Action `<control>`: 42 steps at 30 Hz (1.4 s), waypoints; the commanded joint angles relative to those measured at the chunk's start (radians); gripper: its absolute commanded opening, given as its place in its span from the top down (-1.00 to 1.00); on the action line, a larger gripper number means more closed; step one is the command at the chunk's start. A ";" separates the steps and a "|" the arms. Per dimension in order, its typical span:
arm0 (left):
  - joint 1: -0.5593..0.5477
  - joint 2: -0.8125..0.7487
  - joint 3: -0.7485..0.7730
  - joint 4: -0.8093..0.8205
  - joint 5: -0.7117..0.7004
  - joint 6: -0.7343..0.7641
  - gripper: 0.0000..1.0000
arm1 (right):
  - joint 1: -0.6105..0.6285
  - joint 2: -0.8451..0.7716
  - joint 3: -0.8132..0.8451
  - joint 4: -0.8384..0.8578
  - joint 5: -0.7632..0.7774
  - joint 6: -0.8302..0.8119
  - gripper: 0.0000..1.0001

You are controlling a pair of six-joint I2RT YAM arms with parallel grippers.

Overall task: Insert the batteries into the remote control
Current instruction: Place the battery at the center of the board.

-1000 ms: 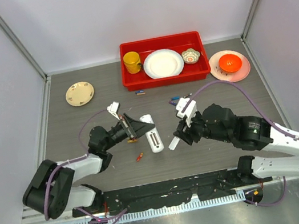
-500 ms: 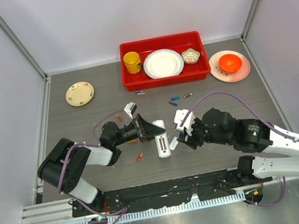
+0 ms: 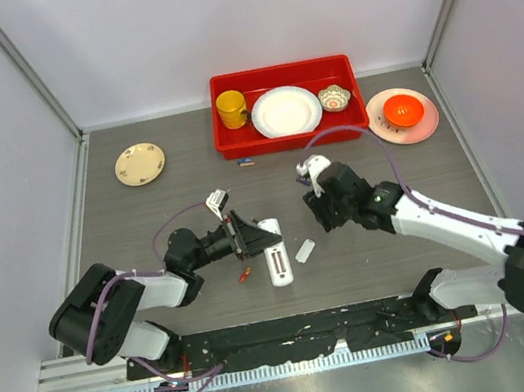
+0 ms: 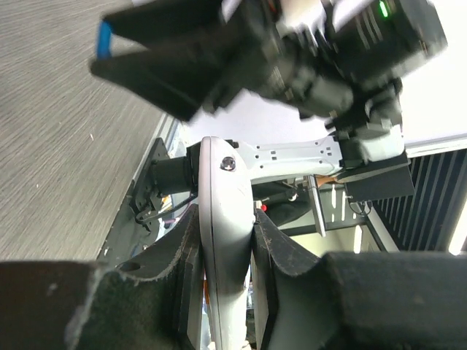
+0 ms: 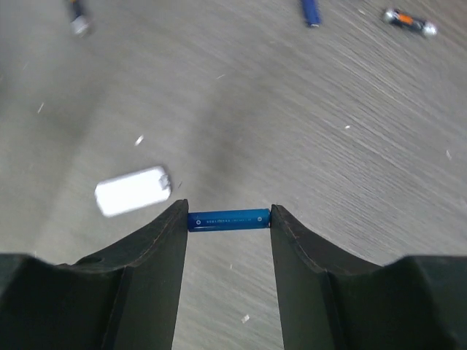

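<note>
The white remote control is clamped edge-on between the fingers of my left gripper, near the table's middle; the left wrist view shows the remote control pinched from both sides. My right gripper hovers just right of it, shut end to end on a blue battery. A small plain white battery cover lies flat on the table between the two grippers, seen as the white piece in the right wrist view. Loose batteries lie about: a red-orange one, a blue one, another blue one.
A red tray at the back holds a yellow cup, a white plate and a small bowl. A pink plate with an orange bowl sits right; a cream saucer lies left.
My right gripper has come down lower beside the remote, still gripping. The left gripper and remote have shifted slightly toward the near side. The white battery cover has stayed put.
</note>
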 commanded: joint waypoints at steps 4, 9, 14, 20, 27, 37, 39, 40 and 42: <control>-0.002 -0.114 -0.054 0.220 -0.018 0.047 0.99 | -0.110 0.209 0.063 0.227 -0.112 0.154 0.99; -0.007 -0.215 -0.062 0.105 -0.021 0.102 0.99 | -0.098 0.226 0.000 0.377 -0.174 -0.198 0.99; -0.019 -0.280 -0.059 0.016 -0.031 0.146 0.99 | -0.119 0.309 0.011 0.369 -0.260 -0.392 0.99; -0.039 -0.309 -0.071 -0.008 -0.044 0.171 0.99 | -0.144 0.407 0.024 0.357 -0.314 -0.579 0.99; -0.050 -0.354 -0.087 -0.052 -0.057 0.194 0.99 | -0.199 0.457 0.064 0.320 -0.398 -0.603 0.99; -0.070 -0.407 -0.065 -0.162 -0.066 0.248 0.99 | -0.205 0.424 0.017 0.386 -0.351 -0.546 0.36; -0.073 -0.406 -0.068 -0.166 -0.069 0.249 0.99 | -0.205 0.418 0.015 0.391 -0.343 -0.538 0.19; -0.074 -0.406 -0.070 -0.166 -0.070 0.249 0.99 | -0.205 0.417 0.014 0.395 -0.338 -0.534 0.17; -0.077 -0.407 -0.070 -0.167 -0.070 0.251 0.99 | -0.205 0.406 0.017 0.394 -0.328 -0.527 -0.03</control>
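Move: Ahead and below the right hand lies the bare stretch of board where its blue battery is to go: about 7 cm farther out, 2 cm left and some 10 cm down. From that hand the white battery cover is 5 cm back and 6 cm left; the purple battery is 17 cm ahead, 3 cm left, and a silver-ended one 20 cm ahead, 4 cm right. From the left hand the spot is roughly 11 cm ahead, 14 cm right, 16 cm down. Sinking about 9 cm and reaching some 7 cm forward, the right hand brings the held blue battery down to the board beyond the cover, swinging briefly clockwise, then about 35 degrees back counter-clockwise, fingers still closed on it. The left hand keeps the remote, drawing back and rising about 4 cm each, rolling its far side up. ##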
